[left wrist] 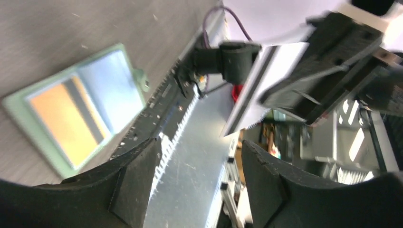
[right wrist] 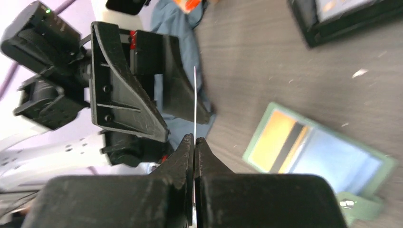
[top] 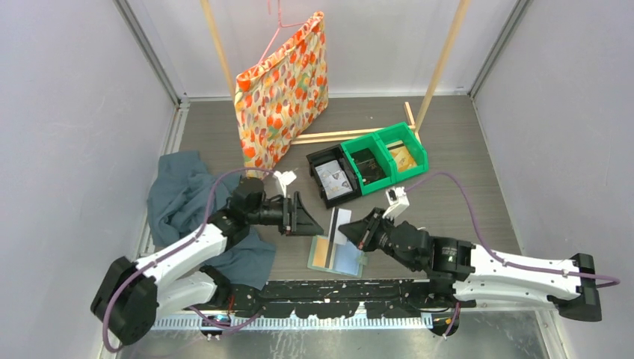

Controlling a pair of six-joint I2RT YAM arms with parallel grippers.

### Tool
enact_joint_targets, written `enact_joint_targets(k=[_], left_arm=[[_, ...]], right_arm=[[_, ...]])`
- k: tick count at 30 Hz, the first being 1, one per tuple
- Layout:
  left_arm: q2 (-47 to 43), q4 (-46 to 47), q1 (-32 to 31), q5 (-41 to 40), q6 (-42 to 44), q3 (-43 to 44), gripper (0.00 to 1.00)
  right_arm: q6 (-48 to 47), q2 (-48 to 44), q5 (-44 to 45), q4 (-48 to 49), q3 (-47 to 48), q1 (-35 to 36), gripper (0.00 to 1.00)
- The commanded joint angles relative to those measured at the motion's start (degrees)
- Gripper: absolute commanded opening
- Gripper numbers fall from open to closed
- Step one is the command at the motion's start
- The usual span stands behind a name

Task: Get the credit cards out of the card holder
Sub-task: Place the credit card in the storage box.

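The card holder (top: 338,258) lies open on the table, sage green with pale blue inside, and an orange credit card (top: 323,253) with a dark stripe sits in its left panel. My right gripper (top: 348,233) is shut on a white credit card (top: 340,223), held above the holder. In the right wrist view that card (right wrist: 195,102) shows edge-on, rising from the closed gripper (right wrist: 195,141), with the holder (right wrist: 368,167) lower right. My left gripper (top: 308,217) stands open just left of the white card, empty. The left wrist view shows its fingers (left wrist: 135,180) apart, the holder (left wrist: 109,80) and the white card (left wrist: 266,85).
Green bins (top: 385,157) and a black bin (top: 334,176) holding small items stand behind the holder. A dark teal cloth (top: 183,194) lies at the left under my left arm. A floral bag (top: 284,90) hangs on a wooden frame (top: 351,134) at the back.
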Motion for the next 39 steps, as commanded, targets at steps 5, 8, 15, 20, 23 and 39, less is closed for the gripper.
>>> enact_joint_targets(k=[5,8,15,20,23,39], left_arm=[[-9.5,-28.5,15.0,-6.5,11.0,2.7,0.68],[-10.0,-28.0,18.8,-3.8,9.5,1.3,0.67],[-10.8,-27.8,19.2,-3.3,8.9,0.7,0.66],[-10.9,-26.8,19.2,-3.6,8.8,0.6,0.65],[-10.5,-26.6,19.2,-3.6,9.1,0.5,0.64],[-10.1,-25.9,19.2,-1.5,8.8,1.0,0.61]], right_arm=[[-29.2,19.1,24.3,-27.6,27.6,0.1,0.01],[-41.8,27.2,31.0,-26.2,32.9,0.1,0.01],[-70.7,35.7,20.9,-6.3,31.0,-3.1,0.01],[-75.0,43.1,13.6,-8.0,33.8,-10.0,0.01],[-78.8,46.5,12.7,-7.4,34.5,-11.2,0.01],[-102.5,56.3,-3.5,10.0,32.7,-20.3,0.01]])
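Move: The right hand holds a card. The storage box it is bound for, the black one, has its middle about 20 cm ahead, 3 cm to the left and 12 cm below. The green bin stands some 15 cm to the right of that box and 5 cm farther out. The open card holder lies about 4 cm back, 2 cm to the left and 13 cm below the right hand. From the left hand, the storage box is roughly 19 cm ahead, 6 cm to the right and 10 cm below. Still pinching the card, the right hand carries it forward some 19 cm, from near the card holder to over the black storage box, arcing up about 5 cm before sinking 11. On the way it rolls its left side down through nearly a quarter turn, fingers ending forward and dipped. The left hand, already free and open, backs off about 8 cm left and some 4 cm forward, then waits. ##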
